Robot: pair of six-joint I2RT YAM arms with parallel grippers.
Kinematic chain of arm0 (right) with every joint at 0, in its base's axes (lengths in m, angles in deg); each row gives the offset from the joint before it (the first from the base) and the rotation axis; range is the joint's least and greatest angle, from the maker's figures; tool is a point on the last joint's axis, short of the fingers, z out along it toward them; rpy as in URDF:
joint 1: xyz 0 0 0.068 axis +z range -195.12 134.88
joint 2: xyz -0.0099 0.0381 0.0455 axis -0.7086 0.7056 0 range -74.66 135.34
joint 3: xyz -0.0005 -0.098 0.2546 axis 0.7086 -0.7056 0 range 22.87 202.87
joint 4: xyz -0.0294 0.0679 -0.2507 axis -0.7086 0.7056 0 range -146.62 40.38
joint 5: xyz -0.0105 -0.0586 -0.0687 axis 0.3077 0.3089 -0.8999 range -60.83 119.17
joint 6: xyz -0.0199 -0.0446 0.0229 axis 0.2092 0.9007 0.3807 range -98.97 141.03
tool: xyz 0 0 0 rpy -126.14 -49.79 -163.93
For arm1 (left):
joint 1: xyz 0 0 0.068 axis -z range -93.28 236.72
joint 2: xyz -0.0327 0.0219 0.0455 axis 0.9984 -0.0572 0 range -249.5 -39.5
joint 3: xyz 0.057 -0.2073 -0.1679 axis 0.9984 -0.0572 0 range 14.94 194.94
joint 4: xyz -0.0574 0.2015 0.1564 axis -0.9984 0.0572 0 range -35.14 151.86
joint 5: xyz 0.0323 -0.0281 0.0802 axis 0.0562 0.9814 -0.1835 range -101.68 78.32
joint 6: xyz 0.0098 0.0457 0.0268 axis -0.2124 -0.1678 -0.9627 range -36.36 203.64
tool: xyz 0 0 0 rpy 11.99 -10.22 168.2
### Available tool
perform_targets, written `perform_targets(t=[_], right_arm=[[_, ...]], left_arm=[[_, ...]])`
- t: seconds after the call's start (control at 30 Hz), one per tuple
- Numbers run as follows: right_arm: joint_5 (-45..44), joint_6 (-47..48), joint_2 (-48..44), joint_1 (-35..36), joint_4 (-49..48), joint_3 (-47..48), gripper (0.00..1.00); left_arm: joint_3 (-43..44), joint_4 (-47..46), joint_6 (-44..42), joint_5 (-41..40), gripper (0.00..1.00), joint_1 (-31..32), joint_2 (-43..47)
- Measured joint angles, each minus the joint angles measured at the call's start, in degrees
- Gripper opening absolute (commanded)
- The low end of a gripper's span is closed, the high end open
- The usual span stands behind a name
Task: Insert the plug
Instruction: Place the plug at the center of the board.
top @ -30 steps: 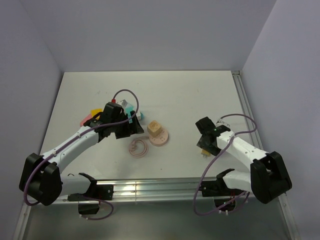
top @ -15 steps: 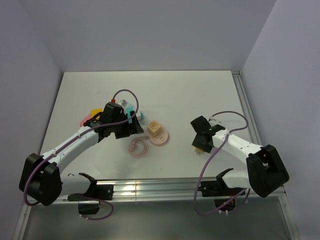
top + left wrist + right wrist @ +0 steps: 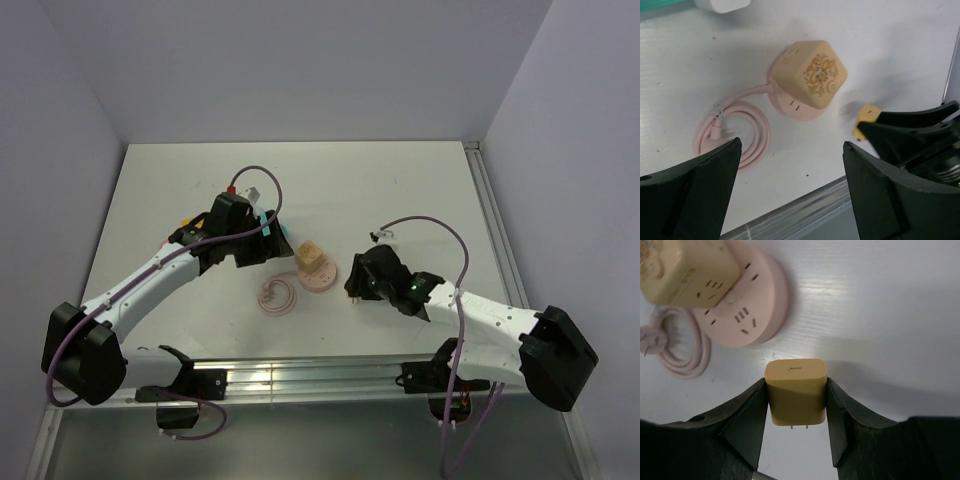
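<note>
A beige socket cube (image 3: 310, 257) stands on its round pink base (image 3: 326, 278) mid-table, its pink cable coiled (image 3: 277, 296) to the left. My right gripper (image 3: 356, 281) sits just right of the base, shut on the yellow plug (image 3: 796, 390). The plug hangs above the table, its two prongs pointing back toward the wrist, with the base (image 3: 747, 310) a short way ahead and to the left. My left gripper (image 3: 262, 245) hovers left of the cube, open and empty. Its wrist view looks down on the cube (image 3: 810, 75), the coil (image 3: 735, 135) and the plug (image 3: 866, 119).
Teal and white adapters (image 3: 262, 222) lie behind my left gripper, and pink and yellow pieces (image 3: 180, 232) lie left of it. A metal rail (image 3: 300, 375) runs along the near table edge, another (image 3: 490, 210) along the right edge.
My right arm has swung left from the right side of the table to just beside the pink base, carrying the plug. My left gripper has shifted slightly up and right.
</note>
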State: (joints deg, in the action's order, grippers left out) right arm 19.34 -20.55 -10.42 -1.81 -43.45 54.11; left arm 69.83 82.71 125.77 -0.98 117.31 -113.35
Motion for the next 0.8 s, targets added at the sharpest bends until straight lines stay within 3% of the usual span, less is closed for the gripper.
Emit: perform_targets(t=[0.27, 0.53, 0.7, 0.8], right_arm=[[-1.60, 4.31, 6.54, 7.56, -4.24, 0.37, 0.39], [-6.71, 8.41, 18.67, 23.34, 2.43, 11.28, 0.41], [-8.20, 9.55, 23.06, 29.70, 7.61, 15.34, 0.43], [-8.15, 10.08, 23.82, 31.58, 10.21, 15.69, 0.52]], left_arm=[[1.18, 1.01, 0.61, 0.07, 0.88, 0.31, 0.00], [1.18, 2.10, 0.35, 0.63, 0.88, -0.33, 0.00], [1.16, 2.69, -0.81, 1.70, 0.89, -4.07, 0.09], [0.83, 2.97, -1.16, 1.73, 0.89, -5.75, 0.59]])
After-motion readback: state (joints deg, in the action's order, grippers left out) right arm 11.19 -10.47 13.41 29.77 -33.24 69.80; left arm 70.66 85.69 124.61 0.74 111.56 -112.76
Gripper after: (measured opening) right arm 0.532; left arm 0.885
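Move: Nearer the base, about 11 cm back and 9 cm to the left of the right hand, lies the open patch of white board this hand's yellow plug is taken to, roughly 5 cm below. The round pink socket stands about 5 cm ahead and 10 cm left, the beige cube plug on it about 7 cm ahead and 11 cm left; the coiled cord lies level with the hand, some 20 cm left. From the left hand, the patch is about 15 cm back and 9 cm right. Keeping its pinch on the yellow plug, the right hand swings left, then back towards the base in front of the pink socket, about 10 cm back and 9 cm left, sinking some 4 cm close to the board while turning about 35 degrees counter-clockwise and rolling its left side down. The left hand, open and empty, eases some 3 cm left late on. ##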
